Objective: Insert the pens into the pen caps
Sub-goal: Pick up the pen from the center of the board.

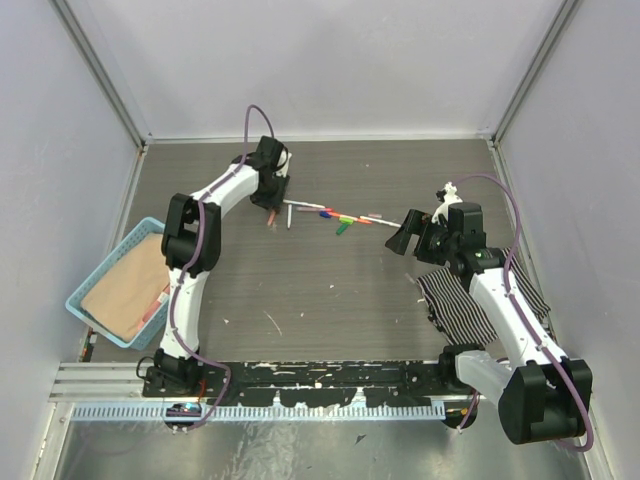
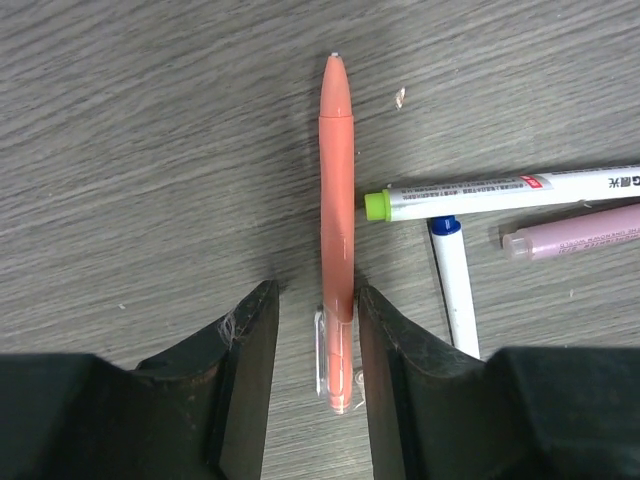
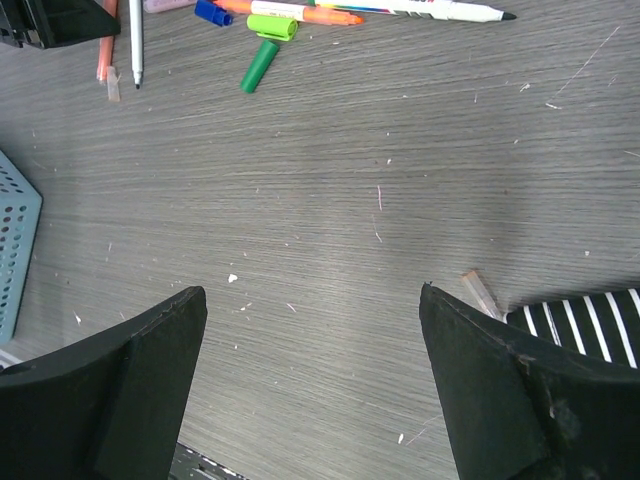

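An all-orange pen (image 2: 337,200) lies flat on the table, with a clear clipped cap on its near end. My left gripper (image 2: 316,300) straddles that end. Its right finger touches the barrel and a gap remains on the left side, so the jaws are open. More pens lie beside it: a white one with a green end (image 2: 480,195), a blue-ended one (image 2: 455,280) and a pink one (image 2: 580,232). A green cap (image 3: 258,68), a light-green cap (image 3: 272,27) and a blue cap (image 3: 213,13) lie loose near the pen row (image 1: 330,213). My right gripper (image 3: 312,292) hovers wide open over bare table.
A blue basket (image 1: 110,285) with a tan cloth sits at the left edge. A striped cloth (image 1: 480,305) lies under the right arm, and a small clear cap (image 3: 482,293) rests by its corner. Grey walls enclose the table.
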`<move>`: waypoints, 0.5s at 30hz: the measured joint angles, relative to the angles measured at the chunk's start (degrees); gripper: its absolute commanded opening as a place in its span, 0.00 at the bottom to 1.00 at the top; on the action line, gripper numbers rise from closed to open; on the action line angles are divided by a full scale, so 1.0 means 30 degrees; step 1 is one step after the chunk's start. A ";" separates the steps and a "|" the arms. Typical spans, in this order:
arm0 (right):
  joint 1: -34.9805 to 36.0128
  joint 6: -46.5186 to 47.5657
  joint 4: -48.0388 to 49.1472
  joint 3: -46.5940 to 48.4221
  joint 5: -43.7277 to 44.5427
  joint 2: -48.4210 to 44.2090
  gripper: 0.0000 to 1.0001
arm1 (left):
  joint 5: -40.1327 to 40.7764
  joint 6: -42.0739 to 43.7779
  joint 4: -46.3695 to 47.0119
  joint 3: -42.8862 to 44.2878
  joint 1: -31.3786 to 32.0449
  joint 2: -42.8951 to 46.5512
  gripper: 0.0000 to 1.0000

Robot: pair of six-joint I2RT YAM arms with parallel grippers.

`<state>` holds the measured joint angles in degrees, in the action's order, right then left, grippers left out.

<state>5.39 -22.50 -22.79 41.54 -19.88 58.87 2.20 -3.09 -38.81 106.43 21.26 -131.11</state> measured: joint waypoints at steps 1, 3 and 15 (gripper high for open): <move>0.0000 -0.0029 0.0000 0.0000 -0.0007 0.0000 0.92 | 0.0036 0.0022 -0.0007 0.0022 0.0000 -0.0007 0.43; 0.0000 -0.0073 0.0000 0.0000 -0.0007 0.0000 0.92 | 0.0058 0.0022 -0.0007 0.0029 0.0000 -0.0029 0.42; 0.0000 -0.0138 -0.0102 -0.0015 0.0000 -0.0058 0.92 | -0.0058 -0.0036 0.0044 0.0029 0.0015 -0.0036 0.17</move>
<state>5.39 -22.92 -23.09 41.50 -19.88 58.70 2.02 -3.20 -38.68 106.52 21.30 -131.22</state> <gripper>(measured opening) 0.919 0.247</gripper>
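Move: The orange pen lies between the left hand's open fingers and level with them; its middle is about 3 cm ahead and 1 cm to the right, so they straddle its nearer half. The green-ended white pen is roughly 9 cm right and 3 cm ahead of this hand, the short blue-ended pen some 5 cm right and 1 cm back. From the right hand, the orange pen lies about 36 cm left, 11 cm ahead and 12 cm below. The orange pen gets pinched across its nearer half: the left hand stays in place low over the board, pointing steeply down without turning, while its fingers close from a bit under half open to about a quarter. Both fingertips come onto the pen's sides, which they weren't touching before. ##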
